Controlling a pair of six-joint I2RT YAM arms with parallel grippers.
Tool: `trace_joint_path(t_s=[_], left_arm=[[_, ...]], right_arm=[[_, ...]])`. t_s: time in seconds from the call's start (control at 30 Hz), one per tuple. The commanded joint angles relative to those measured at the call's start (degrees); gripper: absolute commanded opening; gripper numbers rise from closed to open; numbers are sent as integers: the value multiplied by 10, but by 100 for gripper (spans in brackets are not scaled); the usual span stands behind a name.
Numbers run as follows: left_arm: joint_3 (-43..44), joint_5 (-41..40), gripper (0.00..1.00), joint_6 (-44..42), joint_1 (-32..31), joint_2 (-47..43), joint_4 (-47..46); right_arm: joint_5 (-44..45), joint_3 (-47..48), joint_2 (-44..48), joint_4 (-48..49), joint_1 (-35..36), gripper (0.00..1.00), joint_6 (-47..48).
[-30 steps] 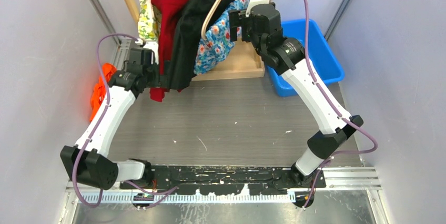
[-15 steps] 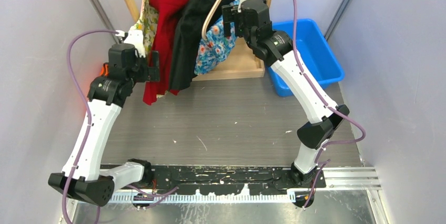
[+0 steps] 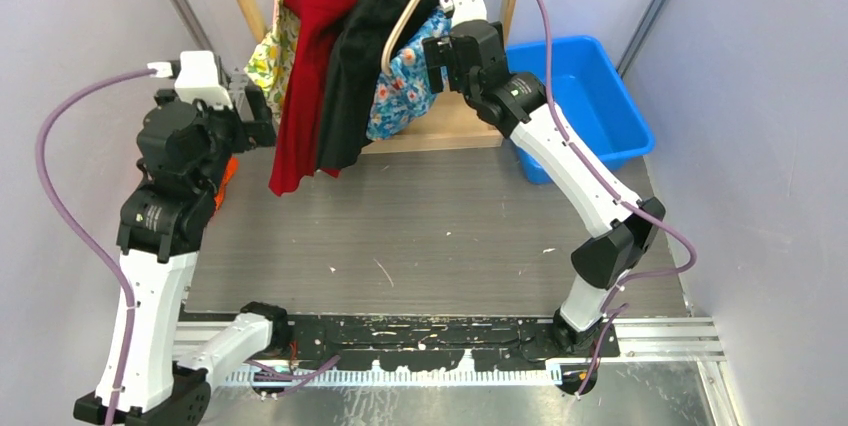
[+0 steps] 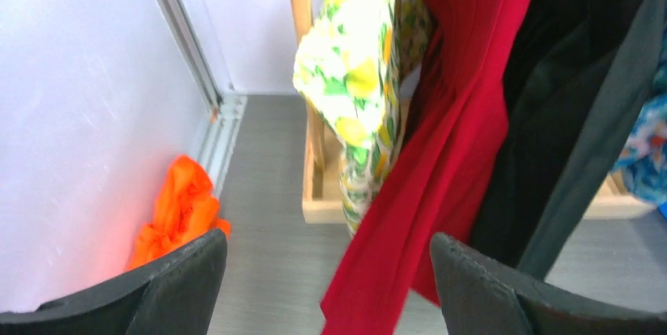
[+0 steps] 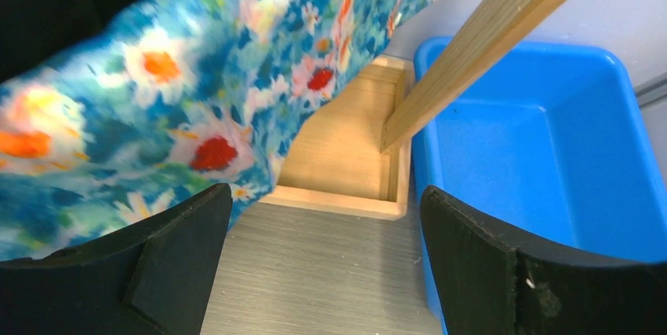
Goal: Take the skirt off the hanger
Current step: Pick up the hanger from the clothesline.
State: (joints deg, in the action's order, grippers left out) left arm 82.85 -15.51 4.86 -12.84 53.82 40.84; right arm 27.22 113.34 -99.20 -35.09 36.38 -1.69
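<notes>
Several garments hang from a wooden rack: yellow floral (image 3: 270, 41), red (image 3: 305, 76), black (image 3: 355, 66) and blue floral (image 3: 405, 86). I cannot tell which one is the skirt. A beige hanger (image 3: 410, 8) curves over the black and blue floral cloth. My left gripper (image 3: 258, 114) is open, left of the red garment (image 4: 440, 154) and apart from it. In its wrist view, the left gripper (image 4: 326, 244) holds nothing. My right gripper (image 3: 437, 64) is open at the blue floral cloth (image 5: 157, 91), which hangs at its left finger. The right gripper (image 5: 324, 193) is empty.
An orange cloth (image 3: 222, 181) lies crumpled on the floor by the left wall (image 4: 177, 209). A blue bin (image 3: 580, 96) stands right of the rack's wooden base (image 3: 450, 126). A slanted wooden post (image 5: 488, 44) crosses just above the bin (image 5: 543, 146). Walls close in on both sides.
My left arm has risen and pulled left, away from the lower hems of the red and black garments. The right gripper has shifted slightly left and down by the blue floral cloth.
</notes>
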Motion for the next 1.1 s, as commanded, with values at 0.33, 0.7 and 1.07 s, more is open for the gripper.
trace_joint_path(t_s=[0.33,0.7,1.07], left_arm=[[313,-16,97,-61,1,278,-103],[504,-40,96,-84,7,428,-138],[480,24,95,-29,38,461,-159]], right_arm=[[66,-142,128,70,0,96,-1],[84,-191,161,84,1,97,13],[86,-187,157,81,1,97,16]])
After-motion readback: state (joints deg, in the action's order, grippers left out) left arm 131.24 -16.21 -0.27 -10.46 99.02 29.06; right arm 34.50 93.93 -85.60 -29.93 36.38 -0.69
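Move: The neck of the pink hanger, on the clothesline, is about 25 cm ahead of the left hand, 4 cm to its right and 16 cm above. The lemon skirt hangs under it, roughly level with the hand; the red dress is some 6 cm right of the skirt and 4 cm nearer. The wooden post stands about 26 cm ahead and 4 cm left of the left hand. From the right hand the pink hanger's neck is roughly 8 cm ahead, 29 cm left and 18 cm higher. The left hand heads for the neck of the pink hanger: up first, then mainly forward, then up again, about 20 cm forward and 12 cm higher in all. Its fingers tip up some 15 degrees and stay wide open, ending with the hanger's neck framed just beyond them. Meanwhile the right hand, still open, backs off about 5 cm rightward and 4 cm back, away from the blue floral skirt. ##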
